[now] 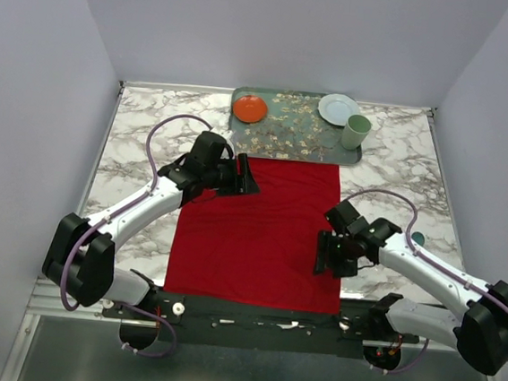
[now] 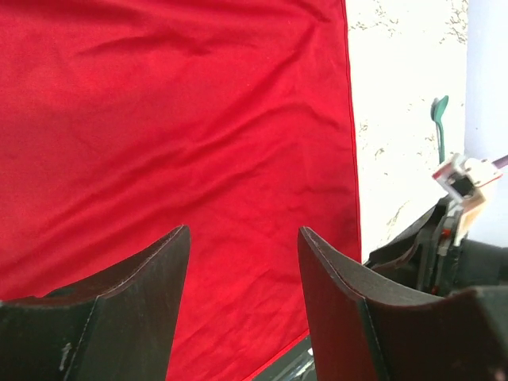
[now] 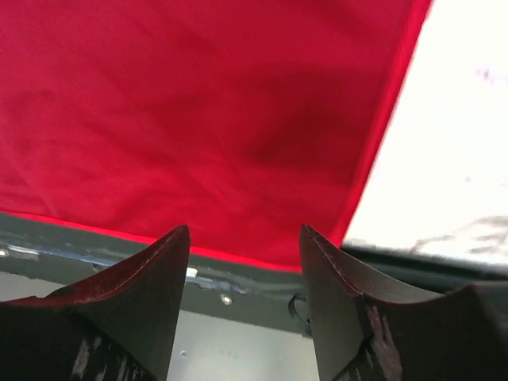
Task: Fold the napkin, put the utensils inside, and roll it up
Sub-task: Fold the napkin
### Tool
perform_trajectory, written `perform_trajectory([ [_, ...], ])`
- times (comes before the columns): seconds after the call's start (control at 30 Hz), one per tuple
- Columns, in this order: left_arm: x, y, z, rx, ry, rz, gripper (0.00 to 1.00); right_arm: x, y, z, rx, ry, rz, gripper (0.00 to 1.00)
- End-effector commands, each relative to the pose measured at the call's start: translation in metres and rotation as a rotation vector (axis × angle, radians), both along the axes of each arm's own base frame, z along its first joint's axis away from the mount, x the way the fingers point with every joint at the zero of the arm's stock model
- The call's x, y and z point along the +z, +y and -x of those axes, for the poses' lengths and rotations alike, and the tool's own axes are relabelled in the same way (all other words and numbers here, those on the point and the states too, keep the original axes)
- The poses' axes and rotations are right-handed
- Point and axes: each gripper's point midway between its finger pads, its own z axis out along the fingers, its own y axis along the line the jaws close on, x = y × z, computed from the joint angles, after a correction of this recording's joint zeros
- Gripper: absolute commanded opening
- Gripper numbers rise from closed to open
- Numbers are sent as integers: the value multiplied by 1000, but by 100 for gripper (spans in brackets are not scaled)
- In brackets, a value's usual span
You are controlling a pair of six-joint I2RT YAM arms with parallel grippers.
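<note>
The red napkin (image 1: 263,236) lies spread flat on the marble table (image 1: 136,157), one edge at the near rail. My left gripper (image 1: 248,177) hovers over the napkin's far left corner, open, with only red cloth (image 2: 182,135) showing between its fingers (image 2: 244,230). My right gripper (image 1: 327,253) stands open at the napkin's right edge, empty, looking down on the near right corner (image 3: 238,119). A teal-green utensil (image 2: 439,119) lies on the marble to the right of the napkin; in the top view only its tip (image 1: 418,236) shows behind my right arm.
A patterned tray (image 1: 287,129) stands at the back, touching the napkin's far edge, with an orange-red plate (image 1: 249,109), a white plate (image 1: 337,108) and a pale green cup (image 1: 357,131). The black mounting rail (image 1: 251,314) runs along the near edge.
</note>
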Motion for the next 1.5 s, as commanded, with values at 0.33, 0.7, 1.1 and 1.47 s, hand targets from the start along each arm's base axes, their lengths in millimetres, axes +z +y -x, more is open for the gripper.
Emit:
perform_trajectory([
  [0.33,15,-6,-1,-35,-45,25,66,-43,-40,76,-197,197,108,59],
  [0.7,17,-5,-1,-37,-49,22,66,-52,-29,72,-204,184,40,58],
  [1.1,19,-3,0,-31,-54,17,66,-51,-29,68,-205,160,43,22],
  [1.47,12,-1,0,-28,-43,3,66,-14,-24,47,-222,13,-34,1],
])
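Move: The napkin's near right corner lies some 8 cm back from the right hand, about 3 cm to its right and 5 cm below. From that hand the napkin's near left corner is some 8 cm back and 43 cm to the left, and the teal spoon about 6 cm ahead and 23 cm to the right, both also about 5 cm below. From the left hand the near right corner is roughly 26 cm back, 25 cm to the right and 15 cm below. The napkin's near right corner gets pinched by the right hand: it goes back about 7 cm over the cloth, sinking and easing right some 4 cm each, while turning about 10 degrees clockwise. Low at the table's front edge it pauses, then shuts its half-open fingers on the corner, drifting slightly left, and starts to rise by just under a centimetre. ##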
